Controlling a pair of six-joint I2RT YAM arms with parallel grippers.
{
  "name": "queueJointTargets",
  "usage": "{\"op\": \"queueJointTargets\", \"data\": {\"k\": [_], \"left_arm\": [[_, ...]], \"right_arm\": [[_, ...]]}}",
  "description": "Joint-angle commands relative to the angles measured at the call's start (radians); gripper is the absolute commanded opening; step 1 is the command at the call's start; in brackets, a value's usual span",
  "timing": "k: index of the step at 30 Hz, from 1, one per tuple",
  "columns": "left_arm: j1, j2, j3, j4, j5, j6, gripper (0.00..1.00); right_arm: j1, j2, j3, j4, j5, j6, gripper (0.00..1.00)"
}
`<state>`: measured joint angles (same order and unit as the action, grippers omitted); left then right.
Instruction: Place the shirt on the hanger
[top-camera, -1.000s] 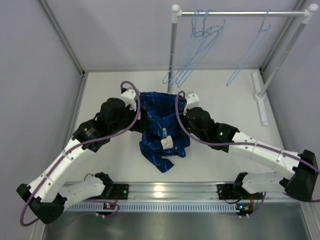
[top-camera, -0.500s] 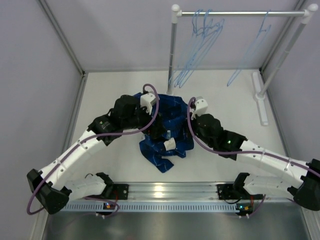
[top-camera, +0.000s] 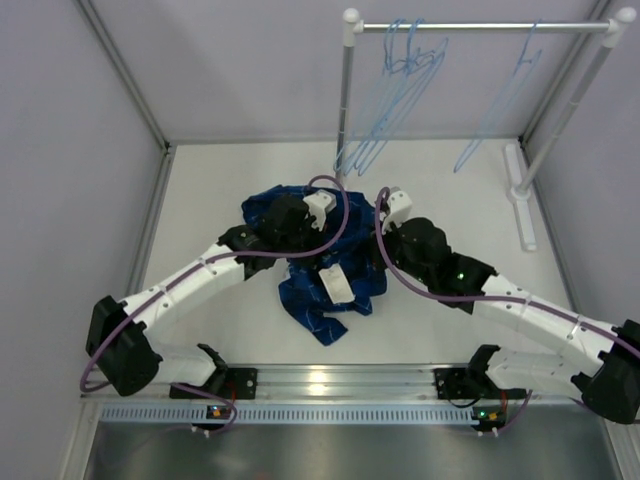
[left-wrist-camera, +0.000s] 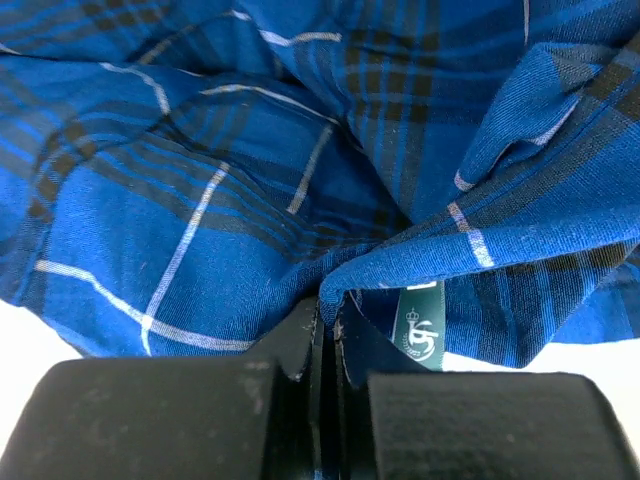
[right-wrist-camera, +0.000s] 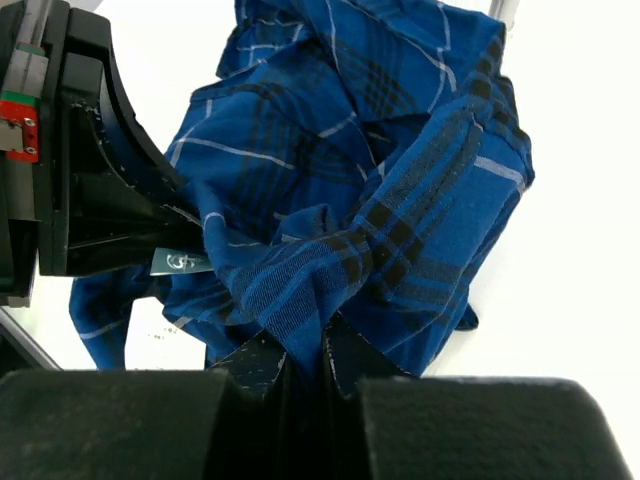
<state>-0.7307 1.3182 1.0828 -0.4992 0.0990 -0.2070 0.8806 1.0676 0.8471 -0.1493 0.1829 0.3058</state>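
The dark blue plaid shirt (top-camera: 318, 312) lies crumpled mid-table between both arms. My left gripper (top-camera: 326, 262) is shut on a fold of the shirt (left-wrist-camera: 200, 230) near the neck, the jaws pinching cloth at my left gripper (left-wrist-camera: 328, 318) beside a green label (left-wrist-camera: 421, 330). My right gripper (top-camera: 373, 262) is shut on another raised fold of the shirt (right-wrist-camera: 400, 200), which is clamped between the jaws of my right gripper (right-wrist-camera: 306, 366). Pale-blue wire hangers (top-camera: 395, 90) hang on the rail at the back, well apart from both grippers.
The white clothes rack's pole (top-camera: 346, 100) stands just behind the shirt, its rail (top-camera: 480, 27) across the back right. A single hanger (top-camera: 500, 100) hangs further right. The rack's foot (top-camera: 521, 195) lies on the table at right. Walls (top-camera: 130, 90) close the left side.
My left arm swung right over the shirt and its open gripper shut on the cloth by the label. The right gripper stayed clamped on its fold, shifting slightly right.
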Motion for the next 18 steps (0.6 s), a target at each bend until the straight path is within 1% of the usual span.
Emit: {"op": "queueJointTargets", "data": {"k": [1,3,4,5,7,8,9,12,17,18], "left_arm": [[0.005,-0.034,0.045,0.063,-0.073,0.008,0.00],[0.016,-0.043,0.057,0.064,-0.064,0.017,0.00],[0.027,-0.045,0.063,0.051,-0.029,0.021,0.00],[0.028,-0.051,0.071,0.045,-0.016,0.026,0.00],[0.033,-0.069,0.071,0.036,0.005,0.040,0.00],[0.034,-0.085,0.063,0.036,0.017,0.044,0.00],[0.036,-0.094,0.059,0.037,0.025,0.053,0.00],[0.037,-0.114,0.026,0.045,0.030,0.058,0.00],[0.039,-0.106,0.022,0.044,0.044,0.026,0.00],[0.039,-0.114,0.019,0.037,0.044,0.017,0.00]], "right_arm": [[-0.029,0.011,0.075,0.005,-0.028,-0.025,0.07],[-0.043,0.012,0.078,-0.002,-0.029,-0.022,0.15],[-0.046,0.012,0.082,-0.004,-0.036,-0.028,0.18],[-0.049,0.012,0.086,-0.003,-0.049,-0.042,0.28],[-0.051,0.023,0.110,-0.010,-0.059,-0.100,0.38],[-0.049,0.031,0.118,-0.021,-0.081,-0.128,0.47],[-0.051,0.038,0.130,-0.022,-0.092,-0.179,0.51],[-0.051,0.077,0.141,-0.016,-0.106,-0.264,0.56],[-0.049,0.156,0.173,-0.019,-0.103,-0.298,0.60],[-0.049,0.163,0.178,-0.029,-0.105,-0.333,0.60]]}}
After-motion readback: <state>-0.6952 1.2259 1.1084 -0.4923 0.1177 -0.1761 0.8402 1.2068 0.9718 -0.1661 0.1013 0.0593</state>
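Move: Both hands already pinch the shirt. The collar fold the right hand goes for lies about 2 cm ahead, 4 cm to its left and 3 cm lower; from the left hand that is some 3 cm ahead, 5 cm to the right and 2 cm higher. The white patch is roughly 6 cm back, 3 cm right and 13 cm below the left hand, and the rack post's foot about 18 cm ahead of the right hand, 6 cm left and 20 cm lower. The left hand keeps its pinch on the collar cloth and lifts it about 4.5 cm almost straight up, tipping its fingers slightly upward. Meanwhile the right hand opens from nearly shut to more than half wide, freeing its pinch, and works some 3 cm forward and left, first rising about 2 cm and then dipping back as the wrist rolls about 10 degrees, right side up, so that its spread fingers straddle the fold leading to the left hand. ##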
